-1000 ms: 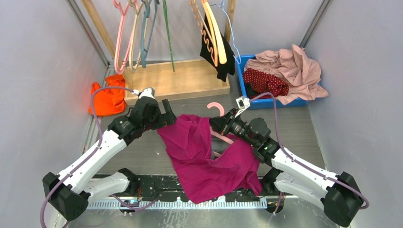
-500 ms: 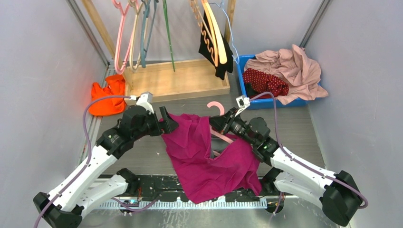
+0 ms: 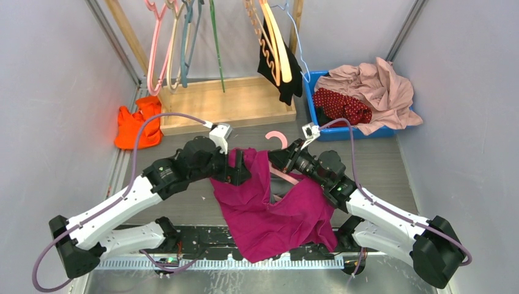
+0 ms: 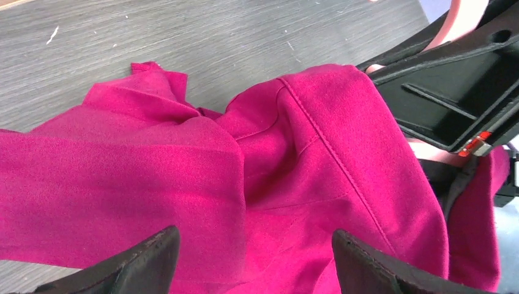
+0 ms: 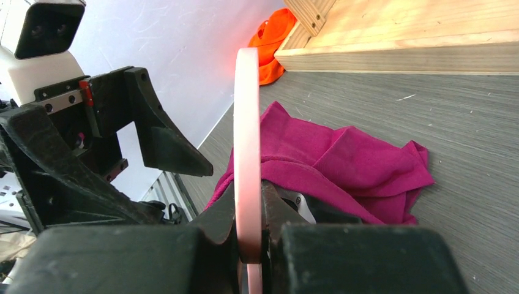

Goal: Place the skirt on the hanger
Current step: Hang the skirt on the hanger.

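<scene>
A garment (image 3: 343, 105), dark red with white dots, lies in the blue bin (image 3: 311, 97) at the back right, away from both grippers. My right gripper (image 3: 283, 160) (image 5: 248, 211) is shut on the thin pink hanger (image 5: 246, 122). The hanger's round hook (image 3: 278, 138) pokes out toward the rack. The plain magenta skirt (image 3: 269, 208) (image 4: 183, 171) lies draped over the hanger's lower part and hides it. My left gripper (image 3: 240, 166) (image 4: 254, 245) stands open just above the magenta skirt's upper left folds, with cloth between the fingers but not pinched.
A wooden rack base (image 3: 226, 104) stands at the back with several hangers (image 3: 177, 43) and a black garment (image 3: 278, 67) hanging above it. An orange cloth (image 3: 138, 125) lies at the left wall. A pale pink garment (image 3: 382, 86) spills over the bin.
My left arm has swung right, bringing its open gripper from beside the magenta skirt to over its upper left edge. The right arm and hanger have stayed put.
</scene>
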You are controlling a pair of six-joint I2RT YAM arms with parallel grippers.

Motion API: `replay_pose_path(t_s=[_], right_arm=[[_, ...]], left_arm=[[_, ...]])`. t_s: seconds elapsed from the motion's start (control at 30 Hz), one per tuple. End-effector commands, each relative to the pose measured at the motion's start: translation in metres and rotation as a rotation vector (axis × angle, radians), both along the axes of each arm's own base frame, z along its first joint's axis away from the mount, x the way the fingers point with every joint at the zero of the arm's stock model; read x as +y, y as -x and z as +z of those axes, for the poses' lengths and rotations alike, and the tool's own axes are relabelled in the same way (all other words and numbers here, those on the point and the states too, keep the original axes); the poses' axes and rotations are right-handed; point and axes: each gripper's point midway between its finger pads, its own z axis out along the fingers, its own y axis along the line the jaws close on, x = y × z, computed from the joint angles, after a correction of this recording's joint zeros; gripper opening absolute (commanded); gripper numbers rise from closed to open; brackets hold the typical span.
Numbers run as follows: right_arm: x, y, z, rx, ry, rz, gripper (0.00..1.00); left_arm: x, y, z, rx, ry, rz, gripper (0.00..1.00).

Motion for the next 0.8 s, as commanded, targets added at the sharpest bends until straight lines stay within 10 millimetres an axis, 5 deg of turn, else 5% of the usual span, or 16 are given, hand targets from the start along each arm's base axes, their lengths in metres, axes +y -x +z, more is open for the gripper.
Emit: replay_pose_path(t_s=[0.0, 0.2, 0.4, 0.57, 0.7, 0.77], right_arm=[[-0.002, 0.002, 0.050, -0.103, -0.131, 0.003, 0.01], [-0.002, 0.002, 0.051, -0.105, -0.128, 0.000, 0.01], [0.000, 0.000, 0.050, -0.103, -0.128, 0.002, 0.01], [0.000, 0.000, 0.051, -0.105, -0.131, 0.003, 0.01], [0.000, 0.000, 0.053, -0.108, -0.130, 0.003, 0.01], [0.000, 0.000, 0.054, -0.111, -0.128, 0.001, 0.01]], left_arm=[[0.002, -0.018, 0.014, -0.100, -0.072, 0.034, 0.91], [0.014, -0.033, 0.009, -0.138, -0.187, 0.116, 0.88], [0.012, -0.043, 0.005, -0.147, -0.237, 0.128, 0.66], [0.002, -0.047, 0.002, -0.140, -0.240, 0.113, 0.59], [-0.005, -0.045, 0.000, -0.121, -0.244, 0.091, 0.58], [-0.008, -0.042, 0.000, -0.117, -0.248, 0.082, 0.69]])
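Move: The raised fold at the upper-left edge of the magenta skirt, which my open left hand is after, lies about 5 cm ahead of it, 2 cm to its right and some 5 cm below. The pink hanger's hook is 10 cm ahead and 10 cm right of that hand, near its height; the skirt's grey-lined waist opening is 11 cm right and 5 cm back. From my right hand, which holds the hanger, the fold lies about 8 cm left, 1 cm ahead and 5 cm lower. I ease my left hand forward about 4 cm and some 2 cm down to the skirt's raised fold, tipping the fingers about 15 degrees more steeply towards the floor and narrowing them by roughly a third, still well open. Meanwhile my right hand stays put and keeps its pinch on the pink hanger. ##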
